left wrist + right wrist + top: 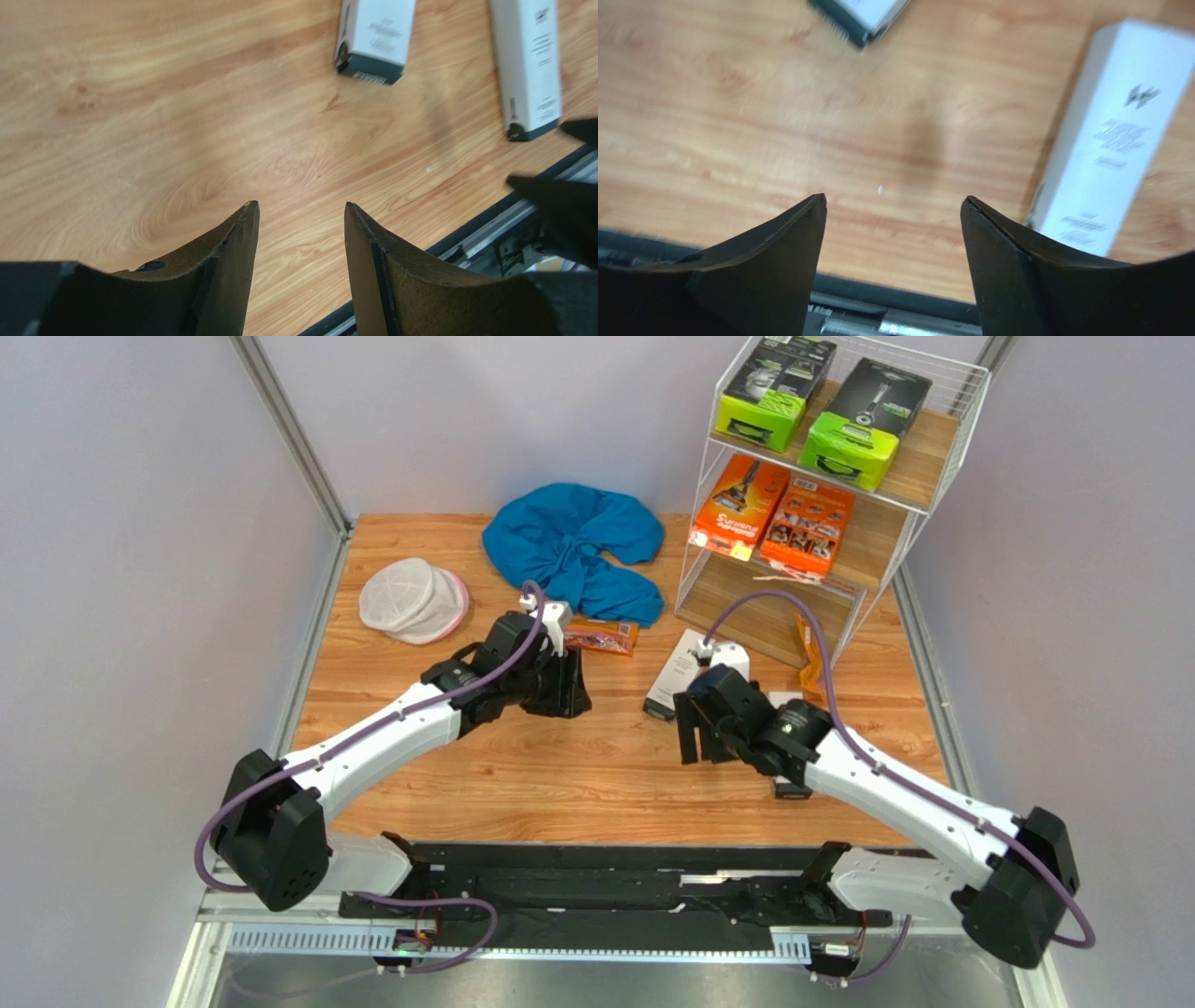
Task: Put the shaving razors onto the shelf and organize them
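The shelf point(937, 441) stands at the back right. Two lime-green-and-black boxes point(814, 406) sit on its top board and two orange cartons point(774, 511) on the middle one. A slim white box point(671, 676) lies on the table in front of it. The wrist views show two such white boxes point(374, 38) point(530, 66) point(1113, 140). An orange-trimmed bag point(603, 636) lies just behind my left gripper point(568, 700) point(300, 206), which is open and empty over bare wood. My right gripper point(694, 739) point(894, 198) is open and empty, just left of a white box.
A blue cloth point(575, 546) lies at the back centre, with a round white mesh pouch point(413, 599) to its left. Another orange-trimmed bag point(809, 661) leans at the shelf's foot. The black rail point(603, 875) runs along the near table edge.
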Robot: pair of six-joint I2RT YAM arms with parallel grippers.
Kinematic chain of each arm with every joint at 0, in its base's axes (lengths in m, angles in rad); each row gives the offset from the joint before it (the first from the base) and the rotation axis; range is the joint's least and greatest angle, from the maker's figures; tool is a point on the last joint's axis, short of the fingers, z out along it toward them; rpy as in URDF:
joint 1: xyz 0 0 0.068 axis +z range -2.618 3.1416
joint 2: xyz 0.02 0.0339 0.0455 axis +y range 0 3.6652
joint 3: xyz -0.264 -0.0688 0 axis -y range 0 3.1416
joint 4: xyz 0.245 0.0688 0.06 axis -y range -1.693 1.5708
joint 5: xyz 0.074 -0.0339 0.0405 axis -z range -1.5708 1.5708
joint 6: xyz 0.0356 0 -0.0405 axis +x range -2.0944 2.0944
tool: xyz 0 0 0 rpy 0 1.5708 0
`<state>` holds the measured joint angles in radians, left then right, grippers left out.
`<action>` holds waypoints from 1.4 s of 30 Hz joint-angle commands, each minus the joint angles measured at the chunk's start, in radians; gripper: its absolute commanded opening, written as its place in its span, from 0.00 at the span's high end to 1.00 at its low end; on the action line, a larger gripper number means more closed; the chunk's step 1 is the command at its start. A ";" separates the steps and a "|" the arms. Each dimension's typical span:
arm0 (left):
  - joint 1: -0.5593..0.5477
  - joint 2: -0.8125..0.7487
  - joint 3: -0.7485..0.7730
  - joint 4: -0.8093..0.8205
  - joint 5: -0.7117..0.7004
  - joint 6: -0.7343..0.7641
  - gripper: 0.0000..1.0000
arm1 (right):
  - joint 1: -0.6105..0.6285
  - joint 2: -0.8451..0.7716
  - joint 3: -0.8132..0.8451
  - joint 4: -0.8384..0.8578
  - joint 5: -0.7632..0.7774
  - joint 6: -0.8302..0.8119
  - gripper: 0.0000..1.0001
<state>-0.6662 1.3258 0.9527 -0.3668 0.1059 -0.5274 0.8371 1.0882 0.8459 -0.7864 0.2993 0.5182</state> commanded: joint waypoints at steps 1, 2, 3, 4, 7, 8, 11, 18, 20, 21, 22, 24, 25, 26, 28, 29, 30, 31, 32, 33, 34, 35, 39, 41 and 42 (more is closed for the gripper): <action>0.002 -0.034 -0.045 -0.014 -0.023 0.024 0.43 | -0.009 0.136 0.117 0.049 0.272 -0.147 0.33; 0.002 -0.037 -0.052 -0.011 -0.025 0.023 0.43 | -0.010 0.169 0.143 0.050 0.291 -0.202 0.35; 0.004 -0.039 -0.061 -0.009 -0.026 0.021 0.43 | -0.009 0.249 0.163 0.044 0.306 -0.225 0.39; 0.002 -0.039 -0.066 -0.009 -0.028 0.021 0.43 | -0.009 0.289 0.182 0.033 0.346 -0.242 0.49; 0.005 -0.040 -0.084 -0.001 -0.034 0.018 0.43 | -0.007 0.447 0.252 -0.026 0.467 -0.288 0.77; 0.005 -0.040 -0.089 0.003 -0.035 0.018 0.43 | -0.007 0.484 0.268 -0.043 0.498 -0.296 0.82; 0.011 -0.043 -0.109 0.012 -0.034 0.009 0.43 | -0.009 0.564 0.301 -0.047 0.572 -0.323 0.88; 0.030 -0.085 -0.164 0.022 -0.022 0.006 0.44 | -0.029 0.711 0.373 -0.020 0.707 -0.415 0.96; 0.034 -0.102 -0.178 0.022 -0.018 0.009 0.44 | -0.055 0.772 0.396 -0.019 0.741 -0.446 1.00; 0.036 -0.106 -0.190 0.022 -0.015 0.007 0.44 | -0.065 0.791 0.404 -0.017 0.750 -0.452 1.00; 0.039 -0.115 -0.196 0.023 -0.014 0.007 0.44 | -0.087 0.809 0.407 -0.007 0.756 -0.466 1.00; 0.040 -0.125 -0.216 0.025 -0.006 0.007 0.44 | -0.107 0.849 0.401 0.036 0.767 -0.515 1.00; 0.043 -0.137 -0.226 0.028 -0.002 0.006 0.44 | -0.125 0.857 0.397 0.051 0.787 -0.518 1.00; 0.042 -0.142 -0.232 0.032 0.001 0.003 0.44 | -0.133 0.863 0.384 0.074 0.799 -0.570 1.00; 0.043 -0.158 -0.255 0.043 0.018 0.000 0.44 | -0.165 0.874 0.377 0.091 0.830 -0.595 1.00; 0.043 -0.161 -0.262 0.049 0.017 0.000 0.44 | -0.176 0.874 0.372 0.105 0.840 -0.603 1.00; 0.045 -0.166 -0.273 0.049 0.018 0.000 0.44 | -0.188 0.877 0.371 0.107 0.857 -0.615 1.00; 0.047 -0.169 -0.278 0.049 0.018 0.000 0.44 | -0.214 0.878 0.372 0.107 0.863 -0.618 1.00; 0.048 -0.172 -0.282 0.052 0.018 0.001 0.44 | -0.226 0.880 0.372 0.111 0.867 -0.624 1.00; 0.050 -0.172 -0.290 0.052 0.023 0.003 0.44 | -0.240 0.881 0.378 0.114 0.871 -0.636 1.00; 0.053 -0.178 -0.295 0.058 0.029 0.003 0.44 | -0.263 0.889 0.380 0.116 0.873 -0.641 1.00; 0.051 -0.180 -0.298 0.061 0.034 0.003 0.44 | -0.274 0.891 0.383 0.125 0.871 -0.649 1.00; 0.056 -0.194 -0.318 0.065 0.046 0.003 0.44 | -0.314 0.934 0.413 0.128 0.870 -0.675 1.00; 0.057 -0.204 -0.325 0.068 0.051 0.003 0.44 | -0.334 0.960 0.435 0.130 0.870 -0.688 1.00; 0.056 -0.209 -0.328 0.069 0.052 0.000 0.44 | -0.340 0.964 0.441 0.131 0.865 -0.693 1.00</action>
<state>-0.6163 1.1557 0.6365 -0.3382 0.1333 -0.5285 0.5175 2.0144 1.2346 -0.6899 1.1290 -0.1280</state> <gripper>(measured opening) 0.563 0.006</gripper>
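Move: The orange razor pack at the near right edge of the lowest shelf lies about 20 cm ahead of the right hand, 16 cm to its right and 5 cm below. On the way, one white box lies some 6 cm ahead, 12 cm right and 10 cm down. The other white box is about 18 cm ahead, 4 cm left and equally low. From the left hand the pack is about 13 cm ahead, 36 cm right and 8 cm down. Forward first, then more and more to the right, the right hand goes about 17 cm out, 14 cm across and a little down to the near end of the orange pack. Its fingers shut empty early on, and it rolls some 70 degrees, left side sinking, so the tips swing from down to forward-right. The left hand withdraws about 5 cm back and left, sinking slightly more. ##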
